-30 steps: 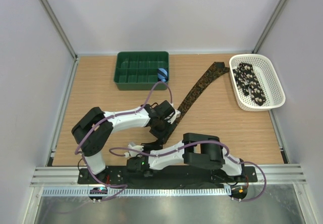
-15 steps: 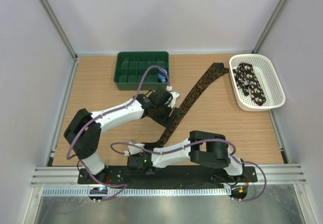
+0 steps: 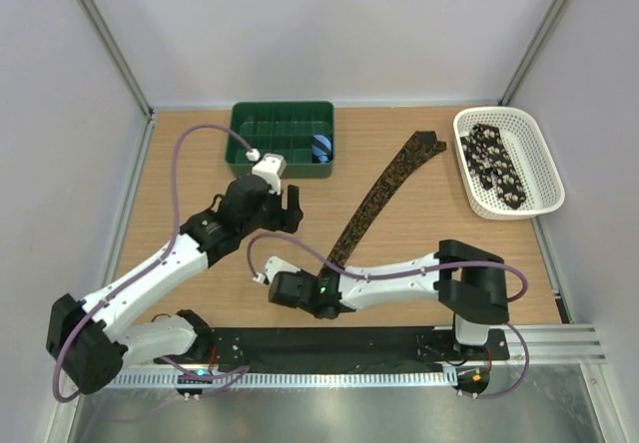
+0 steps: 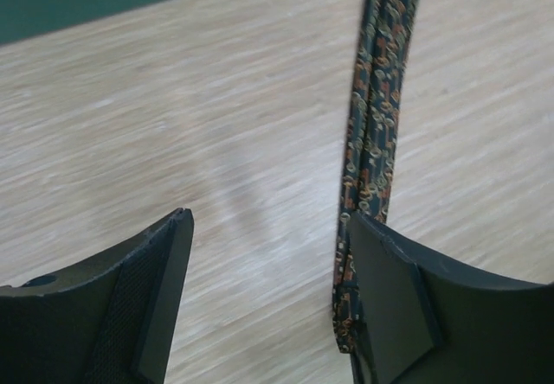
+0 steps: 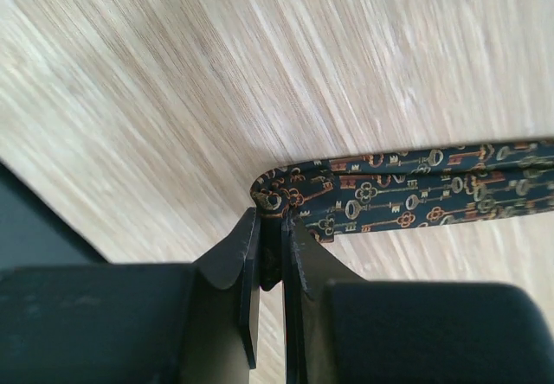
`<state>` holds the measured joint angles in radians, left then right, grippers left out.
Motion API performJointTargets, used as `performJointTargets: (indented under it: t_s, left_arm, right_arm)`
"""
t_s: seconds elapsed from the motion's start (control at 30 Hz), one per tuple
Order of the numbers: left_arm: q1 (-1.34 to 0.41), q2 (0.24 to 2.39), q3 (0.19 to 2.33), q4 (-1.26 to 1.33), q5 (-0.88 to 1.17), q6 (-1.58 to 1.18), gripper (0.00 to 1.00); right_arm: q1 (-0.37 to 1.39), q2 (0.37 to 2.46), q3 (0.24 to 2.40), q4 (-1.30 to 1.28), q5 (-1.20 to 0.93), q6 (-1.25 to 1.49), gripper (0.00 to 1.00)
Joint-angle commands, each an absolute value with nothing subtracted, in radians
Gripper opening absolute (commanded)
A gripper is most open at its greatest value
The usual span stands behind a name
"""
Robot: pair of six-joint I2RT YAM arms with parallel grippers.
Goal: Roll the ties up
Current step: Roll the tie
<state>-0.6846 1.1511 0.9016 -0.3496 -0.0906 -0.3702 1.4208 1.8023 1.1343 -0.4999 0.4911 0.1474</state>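
Note:
A dark brown tie [image 3: 379, 189] with a tan key pattern lies stretched diagonally on the wooden table, wide end at the far right. My right gripper [image 3: 327, 269] is shut on its folded narrow end; the right wrist view shows the tie [image 5: 407, 198] pinched at the fold between the closed fingers of the right gripper [image 5: 273, 246]. My left gripper [image 3: 290, 210] stands open to the left of the tie. In the left wrist view the tie [image 4: 372, 142] runs beside the right finger of the left gripper [image 4: 268, 289], and only bare table shows between the fingers. A black spotted tie [image 3: 494, 169] lies in the basket.
A white basket [image 3: 544, 159] stands at the far right. A green compartment tray [image 3: 270, 144] at the back holds a small blue roll [image 3: 320, 147]. The right arm's forearm stretches low across the near table edge.
My left gripper has opened and pulled back left, off the tie. The right gripper has stayed shut on the narrow end while that arm stretched out.

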Motion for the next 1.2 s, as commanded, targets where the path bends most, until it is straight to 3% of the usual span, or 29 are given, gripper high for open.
performJointTargets:
  t_s: [0.0,0.2,0.37,0.73,0.9,1.07,1.17]
  left_arm:
    - [-0.675,1.049,0.839,-0.273,-0.26,-0.432,0.78]
    - [-0.675,0.895,0.677,-0.235,-0.345,-0.453,0.93]
    - [-0.675,0.723,0.562,-0.224,-0.426,-0.506,0.96]
    - [-0.675,0.502,0.393,-0.112,-0.354,-0.486,1.0]
    - [-0.675,0.399,0.283,-0.042,-0.469,-0.597,1.0]
    - [-0.676,0.362,0.198,0.132,-0.204,-0.454,1.0]
    - [-0.701,0.509,0.225,0.152,-0.143,-0.414,1.0]
  right_arm:
    - [1.362,1.698,1.082,-0.407,0.266,0.192,0.01]
    - [1.201,1.577,0.99,-0.321,-0.063,0.21,0.01]
    - [1.089,1.554,0.931,-0.255,-0.245,0.204,0.01]
    - [0.89,1.574,0.835,-0.084,-0.607,0.273,0.01]
    - [0.828,1.603,0.801,-0.005,-0.73,0.308,0.01]
    - [0.781,1.637,0.799,-0.006,-0.753,0.305,0.01]
    - [0.767,1.649,0.802,-0.009,-0.744,0.291,0.01]
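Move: The tie's folded near end is already pinched in the right fingers. From there the flat strip runs out over the table: its middle lies about 22 cm ahead and 13 cm right, its far end some 42 cm ahead and 27 cm right, both a few centimetres below the hand. The green box stands roughly 40 cm ahead and 11 cm left. From the left hand, the pinched end lies about 8 cm back, 6 cm right and 15 cm below. Rolling over by some 65 degrees while hardly travelling, the right hand swings its fingers from pointing forward-left and down to pointing left and down, keeping its pinch on the tie's near end as it edges forward and right along the strip and rises slightly. The left hand backs off from that end, going left about 10 cm, then slightly right again, drawing back and down, tipping its fingers up and opening fully. ##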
